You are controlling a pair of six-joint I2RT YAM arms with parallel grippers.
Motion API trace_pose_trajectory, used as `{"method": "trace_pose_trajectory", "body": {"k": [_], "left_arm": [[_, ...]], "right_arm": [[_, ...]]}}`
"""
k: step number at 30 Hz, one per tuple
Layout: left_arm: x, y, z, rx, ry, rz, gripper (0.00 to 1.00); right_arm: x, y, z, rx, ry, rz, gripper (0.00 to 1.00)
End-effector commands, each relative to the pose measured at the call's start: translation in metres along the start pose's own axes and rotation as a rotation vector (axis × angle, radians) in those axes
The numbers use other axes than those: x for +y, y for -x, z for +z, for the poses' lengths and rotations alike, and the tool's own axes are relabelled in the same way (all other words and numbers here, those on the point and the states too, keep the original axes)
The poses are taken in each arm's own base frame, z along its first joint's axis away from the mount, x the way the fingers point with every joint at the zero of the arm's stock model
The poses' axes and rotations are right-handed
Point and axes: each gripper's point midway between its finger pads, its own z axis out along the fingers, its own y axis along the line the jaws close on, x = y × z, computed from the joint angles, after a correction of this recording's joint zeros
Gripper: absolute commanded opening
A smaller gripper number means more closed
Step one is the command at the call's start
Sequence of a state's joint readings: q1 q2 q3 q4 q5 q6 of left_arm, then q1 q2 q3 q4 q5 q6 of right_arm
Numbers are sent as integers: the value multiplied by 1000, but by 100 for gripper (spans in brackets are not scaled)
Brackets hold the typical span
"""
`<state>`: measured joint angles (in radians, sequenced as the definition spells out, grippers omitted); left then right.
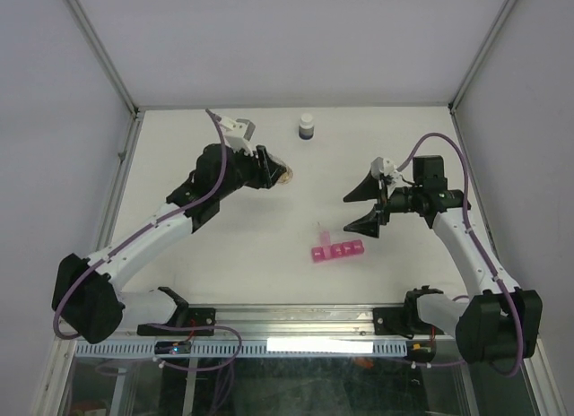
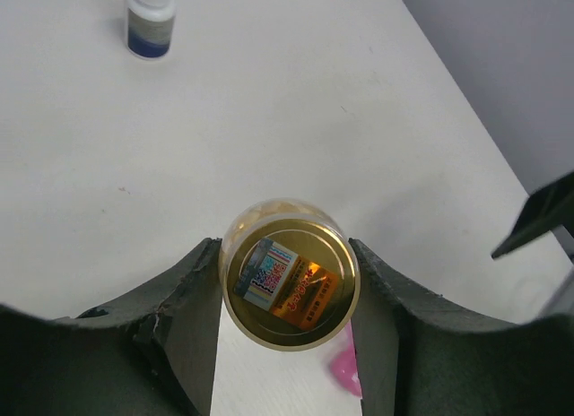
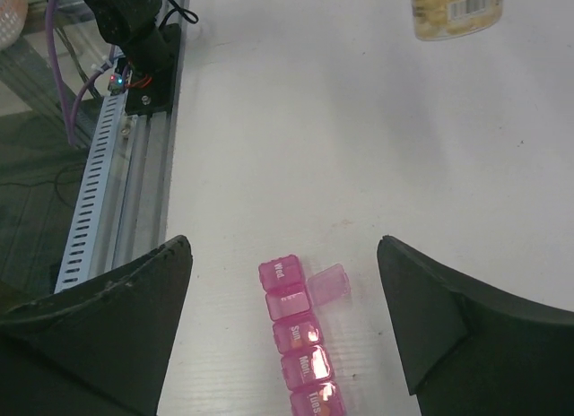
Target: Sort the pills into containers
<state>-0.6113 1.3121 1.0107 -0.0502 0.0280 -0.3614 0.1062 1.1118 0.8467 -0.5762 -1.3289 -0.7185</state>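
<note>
My left gripper [image 1: 273, 175] is shut on a small clear bottle [image 1: 284, 175], whose gold lid [image 2: 290, 283] faces the wrist camera between the two fingers. The pills [image 3: 437, 11] show as a yellow mass through the bottle's wall. The containers, a pink strip of day-marked compartments [image 1: 337, 251], lie on the table near the right arm. In the right wrist view one compartment's lid [image 3: 328, 283] stands open beside the strip [image 3: 297, 337]. My right gripper [image 3: 282, 250] hangs open above the strip, touching nothing. It also shows from above [image 1: 361, 207].
A dark bottle with a white cap [image 1: 307, 126] stands at the back centre of the white table [image 1: 224, 246]; it also appears in the left wrist view [image 2: 150, 20]. Grey walls enclose three sides. A metal rail [image 1: 296, 322] runs along the near edge.
</note>
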Motion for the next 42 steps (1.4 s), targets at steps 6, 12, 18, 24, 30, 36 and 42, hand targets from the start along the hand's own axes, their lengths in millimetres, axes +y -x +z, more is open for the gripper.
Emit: {"method": "trace_pose_trajectory", "body": {"k": [6,12,18,24,30,36,42], "left_arm": [[-72,-2,-88,-144,-443,-112,0],[-82,-20,-121,-226,-573,-153,0],[-94,-22,-129,-264,-636,-148,0],[-109,-33,-120,-228,-658,-158,0],[-123,-34,-117,-235,-658,-145,0],[-133,-37,-110,-219,-669,-133,0],[-138,-28,-102,-236,-667,-107,0]], "right_arm": [[7,33,6,3,84,-266,88],[13,29,10,26,102,-269,88],[20,24,10,20,118,-253,88],[32,22,8,16,148,-275,88],[32,21,5,41,128,-264,88],[28,19,5,63,110,-238,88],[24,20,5,75,101,-205,87]]}}
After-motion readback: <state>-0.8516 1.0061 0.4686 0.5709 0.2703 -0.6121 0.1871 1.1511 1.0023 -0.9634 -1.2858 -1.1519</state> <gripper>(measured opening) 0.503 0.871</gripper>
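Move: The left hand already holds the pill bottle by its gold-lidded end. The pink pill organizer it is being taken to lies about 14 cm back, 17 cm to the right and some 21 cm below. The organizer's open lid flap is about 11 cm back and 13 cm to the right at that same depth, and the white bottle stands some 26 cm ahead, 8 cm right and 19 cm lower. From the right hand the organizer is almost straight below, roughly 20 cm down and 1 cm back. The left hand keeps its grip on the pill bottle and draws it quickly back about 15 cm towards the organizer at nearly constant height, then bends off to the right for some 5 cm, while the wrist swings clockwise and lifts so the fingers end pointing mostly right and nearly level. The right hand, fingers wide open and empty, bobs up slightly, then drifts back about 2 cm above the organizer while rolling some 10 degrees. ##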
